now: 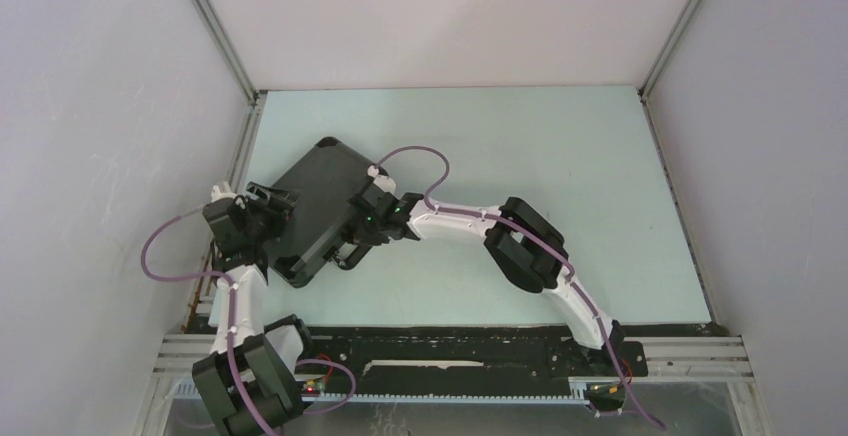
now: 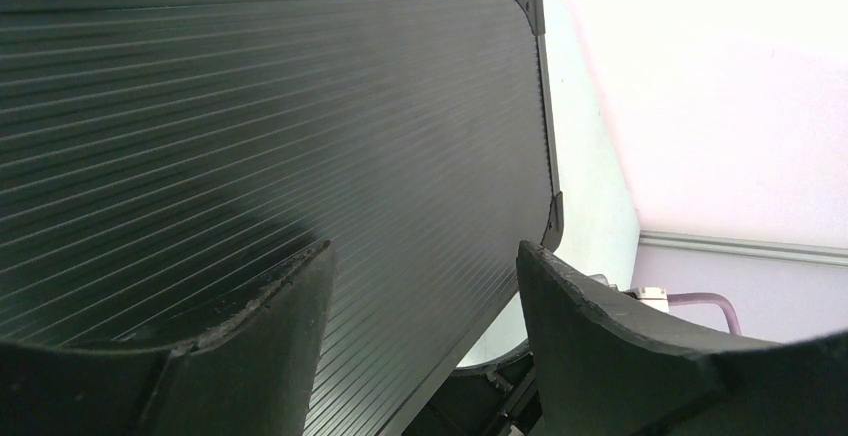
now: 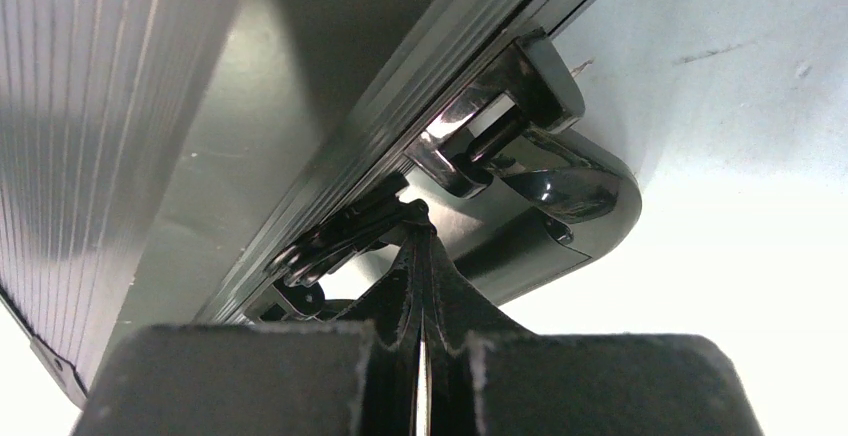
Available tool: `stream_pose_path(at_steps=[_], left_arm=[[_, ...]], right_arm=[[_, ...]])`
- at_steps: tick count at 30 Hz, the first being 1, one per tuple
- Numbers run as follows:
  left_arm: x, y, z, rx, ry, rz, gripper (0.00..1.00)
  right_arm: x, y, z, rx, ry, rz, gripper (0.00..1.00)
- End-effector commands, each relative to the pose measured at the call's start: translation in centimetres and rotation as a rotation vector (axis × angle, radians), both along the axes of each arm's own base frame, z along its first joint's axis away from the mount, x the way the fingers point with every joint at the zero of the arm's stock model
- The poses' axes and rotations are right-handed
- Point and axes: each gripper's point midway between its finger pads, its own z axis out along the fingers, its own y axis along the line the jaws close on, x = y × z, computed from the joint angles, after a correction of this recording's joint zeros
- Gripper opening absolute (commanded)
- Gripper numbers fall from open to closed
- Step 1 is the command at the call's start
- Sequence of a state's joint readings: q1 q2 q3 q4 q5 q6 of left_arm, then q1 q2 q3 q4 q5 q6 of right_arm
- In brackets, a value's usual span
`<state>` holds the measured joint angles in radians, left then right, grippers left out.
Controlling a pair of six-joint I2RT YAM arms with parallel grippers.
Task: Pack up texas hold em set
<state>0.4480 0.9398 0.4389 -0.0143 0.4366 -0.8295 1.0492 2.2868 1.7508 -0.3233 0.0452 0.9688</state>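
Observation:
The black briefcase lies closed on the table at the left, its ribbed lid up. Its handle and a shiny latch show in the right wrist view. My left gripper is open at the case's near-left side; in the left wrist view one finger is over the lid and the other is past the case's edge. My right gripper is shut, and its tips are against the case's front side by the handle's hinge. Chips, cards, discs and marker are out of view.
The pale green table runs to the right and back, with white walls on three sides. The black rail with the arm bases is at the near edge. A purple cable loops over the right arm.

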Motion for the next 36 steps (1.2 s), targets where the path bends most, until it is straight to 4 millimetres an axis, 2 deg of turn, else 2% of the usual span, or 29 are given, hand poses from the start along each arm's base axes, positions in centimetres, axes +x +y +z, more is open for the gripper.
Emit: stream_pose_path(at_steps=[1,7,10,12,16,19,21,24,27,29,32,36], left_arm=[[-4.0,0.3,-6.7,-0.018,0.260,0.058,0.75],[-4.1,0.3,-6.6,-0.016,0.259,0.059,0.75],[-4.1,0.3,-6.7,-0.015,0.260,0.058,0.75],[-4.1,0.2,-6.7,-0.016,0.259,0.054,0.75],[-3.9,0.1,-6.3,-0.017,0.241,0.045,0.75],[-3.7,-0.2,-5.9,-0.023,0.218,0.033,0.78],[-3.4,-0.3,-5.4,-0.016,0.196,0.017,0.80],[-3.2,-0.4,-4.4,0.013,0.145,-0.004,0.85],[-2.6,-1.2,-2.3,0.043,0.028,-0.063,0.92],[-2.5,-1.6,-1.1,0.067,-0.032,-0.085,0.99],[-2.4,-3.0,0.8,0.102,-0.117,-0.147,1.00],[-2.6,-7.0,3.6,0.154,-0.242,-0.303,1.00]], right_arm=[[0.4,-1.8,-6.9,-0.145,0.033,-0.116,0.00],[0.7,-0.7,-9.3,-0.121,0.084,-0.167,0.00],[1.0,-0.2,-9.6,-0.123,0.083,-0.172,0.00],[1.3,-0.1,-8.8,-0.119,0.057,-0.161,0.00],[1.8,0.2,-5.2,-0.089,-0.028,-0.085,0.00],[2.0,0.7,-0.7,-0.020,-0.106,-0.005,0.00],[2.1,0.7,2.5,0.009,-0.175,0.040,0.10],[2.4,-0.1,7.3,0.025,-0.276,0.080,0.17],[2.2,-2.3,11.1,0.025,-0.362,0.089,0.23],[1.7,-4.6,12.7,0.008,-0.405,0.086,0.26],[0.6,-9.3,14.5,-0.037,-0.465,0.071,0.30],[-2.4,-16.8,16.7,-0.079,-0.490,0.035,0.41]])
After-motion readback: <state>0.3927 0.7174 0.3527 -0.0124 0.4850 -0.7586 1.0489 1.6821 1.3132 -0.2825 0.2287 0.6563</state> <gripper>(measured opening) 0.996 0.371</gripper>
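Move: My right hand's shut fingertips are already at the case's centre latch, whose middle lies about 1 cm to their left and 1 cm below. The handle is some 2 cm right and 2 cm back of this hand, and the closed case's middle about 5 cm ahead and 6 cm left. From my left hand, over the lid, the latch is roughly 14 cm right, 4 cm back and 10 cm down; the case's middle is about 9 cm right, 1 cm ahead and 8 cm lower. With my shut right fingertips I bear down on the latch another 1 cm, edging slightly left, then ease off and quickly pull up and to the right, about 17 cm clear of the case, fingers opening partway and tipping some 20 degrees upward. My left hand keeps still at the lid until late, then rises 2 cm, swings about 3 cm right and a little back, and opens fully. ##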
